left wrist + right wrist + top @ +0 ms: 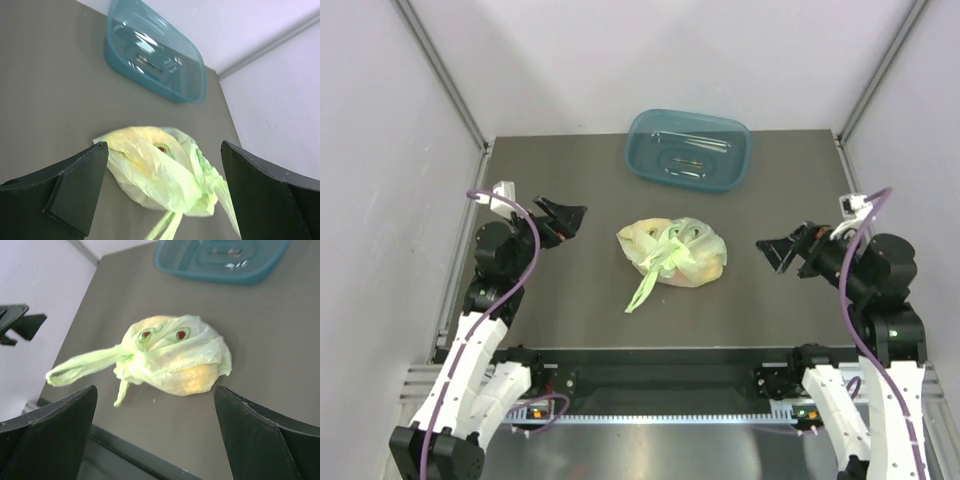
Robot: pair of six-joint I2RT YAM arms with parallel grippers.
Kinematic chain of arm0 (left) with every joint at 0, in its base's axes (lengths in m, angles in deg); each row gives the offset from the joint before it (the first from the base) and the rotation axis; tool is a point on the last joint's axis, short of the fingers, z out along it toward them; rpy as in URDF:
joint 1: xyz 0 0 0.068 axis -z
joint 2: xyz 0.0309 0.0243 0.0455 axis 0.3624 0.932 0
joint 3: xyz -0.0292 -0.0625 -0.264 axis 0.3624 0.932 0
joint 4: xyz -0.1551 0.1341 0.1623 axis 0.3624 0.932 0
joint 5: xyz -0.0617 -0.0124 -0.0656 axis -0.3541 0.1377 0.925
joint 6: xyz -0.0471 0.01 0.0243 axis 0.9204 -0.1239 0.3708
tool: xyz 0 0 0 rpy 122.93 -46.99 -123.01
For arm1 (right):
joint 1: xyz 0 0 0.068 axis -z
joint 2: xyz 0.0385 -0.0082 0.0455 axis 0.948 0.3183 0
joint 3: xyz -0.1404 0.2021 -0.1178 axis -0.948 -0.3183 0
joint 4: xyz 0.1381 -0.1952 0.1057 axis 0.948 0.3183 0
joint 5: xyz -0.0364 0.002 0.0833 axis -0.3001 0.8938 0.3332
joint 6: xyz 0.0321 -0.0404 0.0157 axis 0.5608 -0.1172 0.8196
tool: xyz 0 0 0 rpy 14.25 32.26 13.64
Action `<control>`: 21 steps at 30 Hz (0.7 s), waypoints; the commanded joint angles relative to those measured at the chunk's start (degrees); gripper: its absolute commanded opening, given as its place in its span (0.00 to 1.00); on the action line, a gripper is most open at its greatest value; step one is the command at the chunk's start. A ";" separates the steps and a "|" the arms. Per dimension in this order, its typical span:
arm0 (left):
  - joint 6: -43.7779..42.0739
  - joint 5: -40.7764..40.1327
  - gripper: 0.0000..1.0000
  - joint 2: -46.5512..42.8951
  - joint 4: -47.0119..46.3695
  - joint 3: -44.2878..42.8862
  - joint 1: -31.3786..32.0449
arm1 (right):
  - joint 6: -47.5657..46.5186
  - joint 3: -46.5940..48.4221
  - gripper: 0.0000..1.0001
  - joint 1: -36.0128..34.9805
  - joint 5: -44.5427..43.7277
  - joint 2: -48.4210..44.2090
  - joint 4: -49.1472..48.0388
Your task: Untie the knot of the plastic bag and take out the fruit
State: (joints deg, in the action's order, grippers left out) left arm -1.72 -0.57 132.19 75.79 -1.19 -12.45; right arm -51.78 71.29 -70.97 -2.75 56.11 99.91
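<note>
The pale green plastic bag (680, 252) lies tied shut at the middle of the dark table, and also shows in the left wrist view (160, 175) and the right wrist view (180, 357). Its knot (665, 256) sits on the near left side, with thin tails (642, 293) trailing toward the front; in the right wrist view the knot (127, 357) has a long loop to the left. Yellow-orange fruit (200, 377) shows only dimly through the plastic. My left gripper (570, 222) is open, left of the bag. My right gripper (775, 255) is open, right of the bag. Neither touches it.
A teal plastic tub (688, 149) stands at the back of the table behind the bag, also in the left wrist view (155, 55). Grey walls with metal frame rails close in the left, right and back sides. The table's front edge (650, 350) runs just ahead of the tails.
</note>
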 commanded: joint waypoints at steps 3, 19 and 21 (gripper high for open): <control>2.84 11.07 0.99 1.46 -4.76 2.86 0.08 | -3.49 -6.03 1.00 -2.66 9.51 2.21 -4.42; 5.65 12.23 0.99 18.16 0.08 -1.88 10.97 | -14.55 -9.82 1.00 -47.74 -43.21 26.54 -21.89; 6.18 11.61 0.99 19.31 0.08 -2.15 11.76 | -15.61 -11.83 1.00 -49.85 -43.66 29.27 -26.12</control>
State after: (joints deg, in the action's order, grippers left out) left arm 2.76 12.16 150.69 76.65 -0.42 -1.83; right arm -63.30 61.52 -117.96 -37.24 83.04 84.24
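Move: Ahead of neither hand but between them sits the plastic bag. Its knot is about 20 cm to the left hand's right, 5 cm back and 20 cm below; from the right hand it is some 22 cm left, 5 cm ahead and 23 cm below. The bag's loose tail ends roughly 7 cm left of the knot and 11 cm nearer the bases, and the blue tray lies about 28 cm beyond the knot, 7 cm farther right. Closing in on the bag from both sides with fingers wide open, the right hand drops some 14 cm while sweeping about 12 cm left towards the knot, its left side rolling down as it turns counter-clockwise. The left hand sinks and moves right, about 10 cm each, towards the bag's left edge, tipping its fingers down and swinging clockwise some 20 degrees. ##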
